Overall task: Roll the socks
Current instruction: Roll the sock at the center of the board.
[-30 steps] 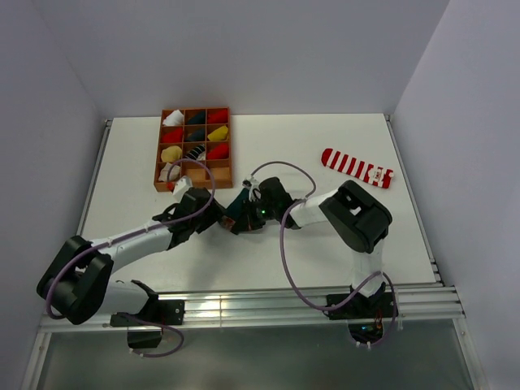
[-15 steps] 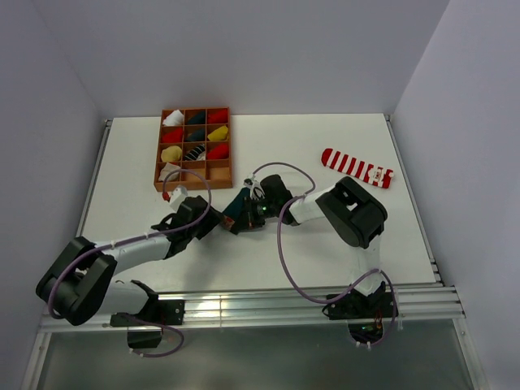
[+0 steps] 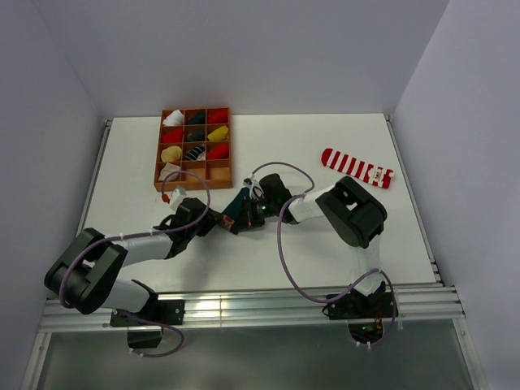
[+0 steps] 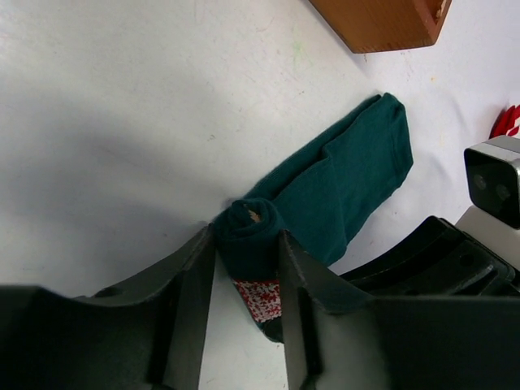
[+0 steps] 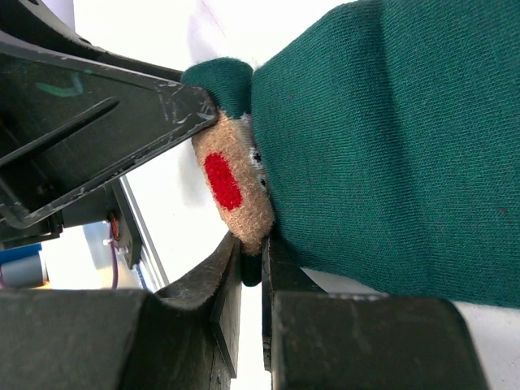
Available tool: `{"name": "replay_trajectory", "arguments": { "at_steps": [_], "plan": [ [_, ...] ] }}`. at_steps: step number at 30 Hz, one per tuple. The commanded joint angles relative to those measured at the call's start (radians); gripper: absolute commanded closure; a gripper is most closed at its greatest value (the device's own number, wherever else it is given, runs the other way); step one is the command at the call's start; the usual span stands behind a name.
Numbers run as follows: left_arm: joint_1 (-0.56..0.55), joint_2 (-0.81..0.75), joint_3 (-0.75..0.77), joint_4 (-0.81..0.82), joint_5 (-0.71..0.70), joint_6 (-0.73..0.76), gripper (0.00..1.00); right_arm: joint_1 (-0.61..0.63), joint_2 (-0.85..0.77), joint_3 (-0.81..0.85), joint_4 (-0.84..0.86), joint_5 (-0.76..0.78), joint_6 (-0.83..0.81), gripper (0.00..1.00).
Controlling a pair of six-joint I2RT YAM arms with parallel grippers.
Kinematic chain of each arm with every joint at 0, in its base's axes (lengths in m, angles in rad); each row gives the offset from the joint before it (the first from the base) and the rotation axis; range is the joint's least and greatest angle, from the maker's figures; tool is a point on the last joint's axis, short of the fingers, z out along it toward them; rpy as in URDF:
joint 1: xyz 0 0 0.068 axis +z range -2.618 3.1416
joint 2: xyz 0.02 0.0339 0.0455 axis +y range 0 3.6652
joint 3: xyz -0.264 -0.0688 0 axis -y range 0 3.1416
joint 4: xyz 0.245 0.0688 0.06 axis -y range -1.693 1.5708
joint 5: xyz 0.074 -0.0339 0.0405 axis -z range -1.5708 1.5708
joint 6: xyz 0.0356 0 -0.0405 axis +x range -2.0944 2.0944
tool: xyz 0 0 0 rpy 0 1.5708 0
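A dark green sock lies at the table's middle between both grippers. In the left wrist view one end of it is wound into a tight roll, and the flat rest stretches away up and to the right. My left gripper has a finger pressed against each side of the roll. My right gripper is shut on the sock's edge beside a tan patch with a red spot. From above, the left gripper and the right gripper nearly meet. A red-and-white striped sock lies flat at the right.
A wooden compartment tray with several rolled bundles, red, yellow, white and dark, stands at the back left; its corner shows in the left wrist view. The right arm's camera housing is close to the sock. Grey walls enclose the table.
My left jaws have narrowed onto the rolled end of the green sock, and the left forearm has shifted slightly. The right gripper has kept its pinch and barely moved.
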Motion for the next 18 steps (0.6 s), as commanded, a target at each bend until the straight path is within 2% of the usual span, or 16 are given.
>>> {"name": "replay_trajectory", "arguments": {
  "at_steps": [1,6,7,8,9,13,16,18],
  "plan": [
    [0.010,0.039,-0.013,0.015,0.007,0.001,0.61,0.002,0.043,-0.002,-0.108,0.071,-0.018,1.00],
    [0.010,0.093,0.019,-0.017,0.022,0.025,0.77,0.003,0.018,-0.008,-0.117,0.088,-0.026,0.98],
    [0.010,0.102,0.028,-0.027,0.026,0.030,0.86,0.003,0.012,-0.012,-0.116,0.092,-0.026,0.95],
    [0.011,0.108,0.042,-0.046,0.029,0.035,0.91,0.003,0.009,-0.014,-0.116,0.095,-0.032,0.91],
    [0.011,0.124,0.048,-0.053,0.029,0.044,0.96,0.003,-0.003,-0.019,-0.122,0.105,-0.038,0.81],
    [0.010,0.157,0.083,-0.102,0.036,0.064,0.98,0.006,-0.075,-0.066,-0.131,0.190,-0.080,0.64],
    [0.010,0.180,0.108,-0.126,0.047,0.078,0.99,0.020,-0.178,-0.100,-0.146,0.272,-0.126,0.58],
    [0.010,0.200,0.126,-0.155,0.059,0.093,0.99,0.039,-0.262,-0.118,-0.175,0.402,-0.156,0.56]
  ]
}}
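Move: The near, rolled end of the green sock, with the reindeer patch, is at my left fingertips. Its middle is about 3 cm to my left hand's right, some 2 cm back and a centimetre below. The flat length of the sock has its middle about 4 cm ahead and 8 cm to the right, and the middle of the wooden box is some 21 cm ahead and 8 cm left. From my right hand, which grips the roll's right end, the roll's middle lies 3 cm left and 2 cm ahead. I close my half-open left fingers and pinch the left end of the green roll between them, easing it forward and to the right about 3 cm, along the board. My right fingers hold the other end until my left ones are nearly shut. Then they open and let go, and that hand backs off some 2 cm to the right, rising about 1 cm and tilting roughly 10 degrees. ##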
